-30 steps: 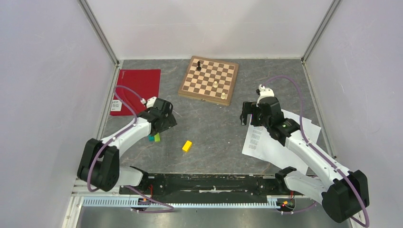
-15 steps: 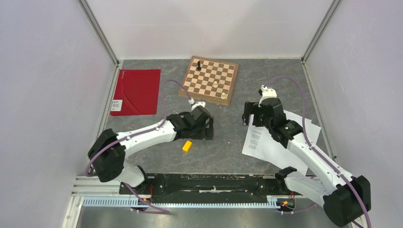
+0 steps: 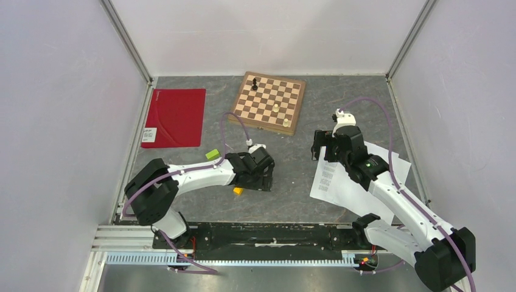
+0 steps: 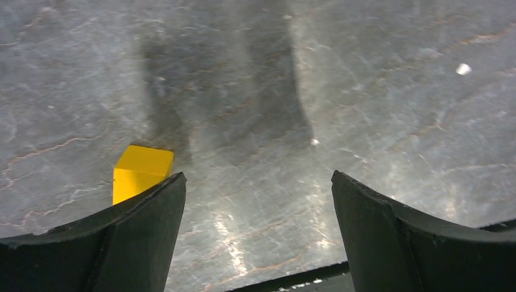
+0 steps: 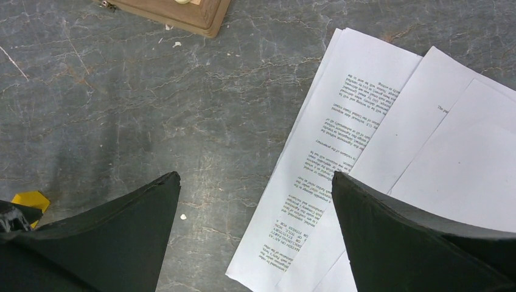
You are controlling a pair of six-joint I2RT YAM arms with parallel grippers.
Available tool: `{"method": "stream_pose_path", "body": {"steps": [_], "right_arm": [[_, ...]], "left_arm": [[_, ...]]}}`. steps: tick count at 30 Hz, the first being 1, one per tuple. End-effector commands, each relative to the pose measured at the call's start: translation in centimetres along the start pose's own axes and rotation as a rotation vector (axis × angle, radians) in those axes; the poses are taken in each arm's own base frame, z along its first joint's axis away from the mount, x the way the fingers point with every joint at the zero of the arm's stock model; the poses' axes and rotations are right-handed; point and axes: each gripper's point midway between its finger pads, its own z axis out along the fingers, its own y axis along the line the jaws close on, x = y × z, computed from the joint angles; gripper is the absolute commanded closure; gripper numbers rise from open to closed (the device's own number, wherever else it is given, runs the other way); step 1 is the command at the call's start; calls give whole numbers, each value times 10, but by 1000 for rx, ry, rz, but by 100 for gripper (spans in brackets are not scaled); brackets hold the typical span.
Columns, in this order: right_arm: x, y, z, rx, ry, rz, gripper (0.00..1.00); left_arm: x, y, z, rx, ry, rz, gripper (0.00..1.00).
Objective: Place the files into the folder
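Observation:
The red folder (image 3: pixel 175 117) lies closed at the table's far left, a small white label at its near corner. The files (image 3: pixel 350 182) are a few overlapping white sheets at the right, some with printed text, also seen in the right wrist view (image 5: pixel 365 140). My right gripper (image 3: pixel 321 146) hovers open over the sheets' left edge; its fingertips (image 5: pixel 255 182) straddle bare table and the printed sheet's edge. My left gripper (image 3: pixel 263 176) hangs open over bare table mid-front, nothing between its fingers (image 4: pixel 258 182), far from the folder.
A yellow block (image 3: pixel 238 190) lies just left of my left fingers (image 4: pixel 141 170). A green block (image 3: pixel 212 154) sits behind the left forearm. A wooden chessboard (image 3: pixel 268 101) with a few pieces stands at the back centre. Walls close in the table's sides.
My left arm has swung right from beside the folder to the middle front, by the yellow block. The green block now shows behind its forearm. The right arm has barely shifted.

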Motion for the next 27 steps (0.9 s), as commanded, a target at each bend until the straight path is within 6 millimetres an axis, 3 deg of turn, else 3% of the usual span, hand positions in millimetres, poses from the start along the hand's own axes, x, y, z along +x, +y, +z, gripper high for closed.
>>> {"method": "stream_pose_path", "body": {"steps": [1, 9, 21, 24, 27], "right_arm": [[-2, -1, 0, 2, -7, -10, 2], [2, -1, 2, 0, 4, -13, 2], [5, 2, 4, -20, 15, -27, 2], [5, 1, 2, -17, 13, -37, 2], [4, -2, 1, -5, 10, -50, 2]], "left_arm": [[-6, 33, 7, -100, -22, -38, 4], [-7, 95, 3, -216, -17, -141, 4], [-25, 213, -17, -433, -89, -541, 4], [-39, 220, -28, -408, -148, -585, 4], [-57, 200, -36, -315, -172, -529, 4]]}}
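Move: The yellow block lies roughly 6 cm to the left of the left hand, 1 cm back and 3 cm below, just outside the left finger. A green block stands some 17 cm left and 12 cm ahead of this hand, the red folder about 31 cm left and 26 cm ahead. From the right hand the yellow block is about 34 cm left, 11 cm back and 14 cm below. The left hand, fingers open, sweeps left about 20 cm and slightly forward, pushing the yellow block, turning 40° counter-clockwise. ##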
